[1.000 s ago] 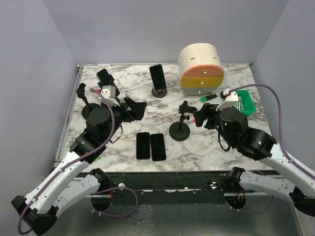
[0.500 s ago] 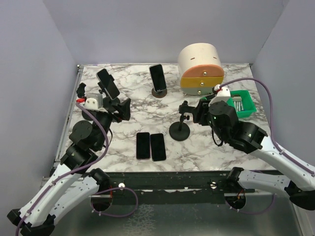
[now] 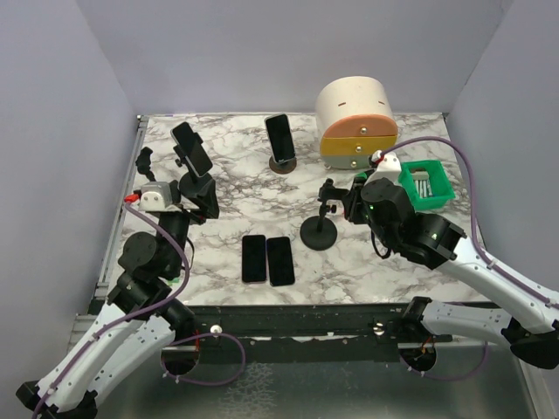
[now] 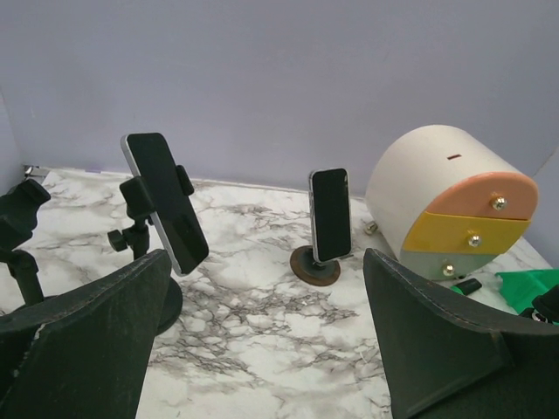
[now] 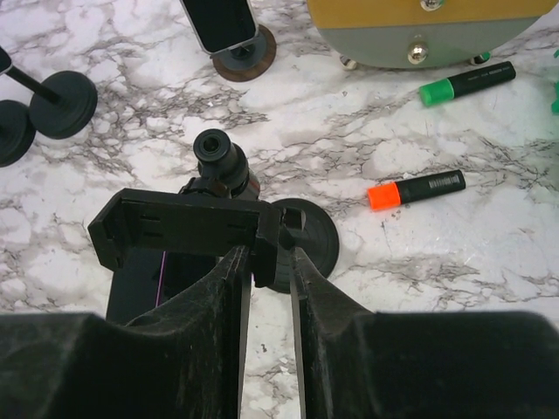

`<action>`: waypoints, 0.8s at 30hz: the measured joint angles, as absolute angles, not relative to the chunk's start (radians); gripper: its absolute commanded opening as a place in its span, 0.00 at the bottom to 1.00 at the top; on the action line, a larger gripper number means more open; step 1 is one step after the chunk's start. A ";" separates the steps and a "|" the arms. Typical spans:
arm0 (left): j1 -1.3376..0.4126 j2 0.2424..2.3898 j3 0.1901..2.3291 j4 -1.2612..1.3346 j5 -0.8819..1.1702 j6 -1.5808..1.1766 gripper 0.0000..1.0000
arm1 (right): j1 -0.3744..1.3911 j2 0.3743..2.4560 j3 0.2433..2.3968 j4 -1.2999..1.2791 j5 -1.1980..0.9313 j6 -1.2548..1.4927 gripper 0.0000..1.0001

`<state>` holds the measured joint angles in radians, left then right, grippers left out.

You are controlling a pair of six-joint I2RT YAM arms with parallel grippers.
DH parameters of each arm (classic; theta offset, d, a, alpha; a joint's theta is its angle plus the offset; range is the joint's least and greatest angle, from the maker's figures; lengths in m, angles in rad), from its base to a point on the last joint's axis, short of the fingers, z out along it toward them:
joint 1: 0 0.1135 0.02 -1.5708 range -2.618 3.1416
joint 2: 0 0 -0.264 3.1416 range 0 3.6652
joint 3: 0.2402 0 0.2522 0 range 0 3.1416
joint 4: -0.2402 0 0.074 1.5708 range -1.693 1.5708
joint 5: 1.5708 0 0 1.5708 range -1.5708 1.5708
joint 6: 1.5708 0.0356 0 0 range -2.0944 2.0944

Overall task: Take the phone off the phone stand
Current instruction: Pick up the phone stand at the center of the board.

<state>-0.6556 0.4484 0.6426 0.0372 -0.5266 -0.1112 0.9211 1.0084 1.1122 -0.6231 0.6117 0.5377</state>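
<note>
A black phone [image 3: 190, 148] sits tilted in a clamp stand at the back left; it also shows in the left wrist view [image 4: 164, 202]. A second phone [image 3: 279, 137] stands on a round brown base [image 4: 314, 264] at the back centre. My left gripper [image 3: 203, 206] is open and empty [image 4: 262, 349], high and just on the near side of the left stand. My right gripper [image 3: 342, 202] is shut [image 5: 271, 262] on the clamp [image 5: 183, 231] of an empty black stand, whose round base [image 3: 319, 232] is mid-table.
Two phones [image 3: 266, 259] lie flat side by side near the front. A round drawer unit [image 3: 356, 122] stands at the back right and a green basket [image 3: 425, 183] to its right. A green marker [image 5: 467, 83] and an orange-capped marker [image 5: 417, 189] lie beside the empty stand. A small empty stand [image 3: 144, 161] is at the far left.
My left arm has pulled back toward the near left, its gripper moving away from the table's middle. My right gripper has shifted slightly left at the empty stand's clamp.
</note>
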 measured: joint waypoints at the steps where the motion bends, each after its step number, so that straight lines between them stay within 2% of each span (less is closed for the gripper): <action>1: -0.656 0.446 0.641 0.040 -0.530 -0.110 0.91 | 0.921 1.009 1.112 -0.623 0.612 0.539 0.26; 5: -0.656 0.440 0.635 0.045 -0.541 -0.110 0.91 | 0.921 1.010 1.112 -0.622 0.611 0.538 0.19; 9: -0.656 0.430 0.626 0.046 -0.550 -0.110 0.91 | 0.921 1.010 1.112 -0.620 0.611 0.528 0.01; 17: -0.656 0.409 0.623 0.046 -0.577 -0.110 0.91 | 0.921 1.010 1.148 -0.636 0.580 0.473 0.00; 24: -0.656 0.381 0.624 0.052 -0.622 -0.104 0.90 | 0.921 1.046 1.289 -0.666 0.498 0.369 0.00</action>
<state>-0.6556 0.3809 0.6235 0.0517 -0.6220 -0.1036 0.9211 1.0458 1.2888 -0.6662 0.4980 0.3691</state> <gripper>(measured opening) 0.908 0.049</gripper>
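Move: The phone stand's clamp head is already between the open right fingers, at the head's right end. The stand's middle lies about 2 cm ahead, 4 cm to the left and 8 cm below. From this hand, the orange marker is roughly 9 cm ahead and 9 cm right, and the nearer flat phone 6 cm back and 15 cm left, both some 17 cm lower. For the left hand the stand is about 30 cm right, 2 cm ahead and 15 cm down. Hold the right gripper in place while you shut its fingers on the right end of the stand's clamp head, pinching it. Then lift about 5 cm, easing a little left and turning the hand some 10 degrees counter-clockwise, keeping the grip. Meanwhile drift the empty, open left gripper a couple of centimetres left, away from the stand. ##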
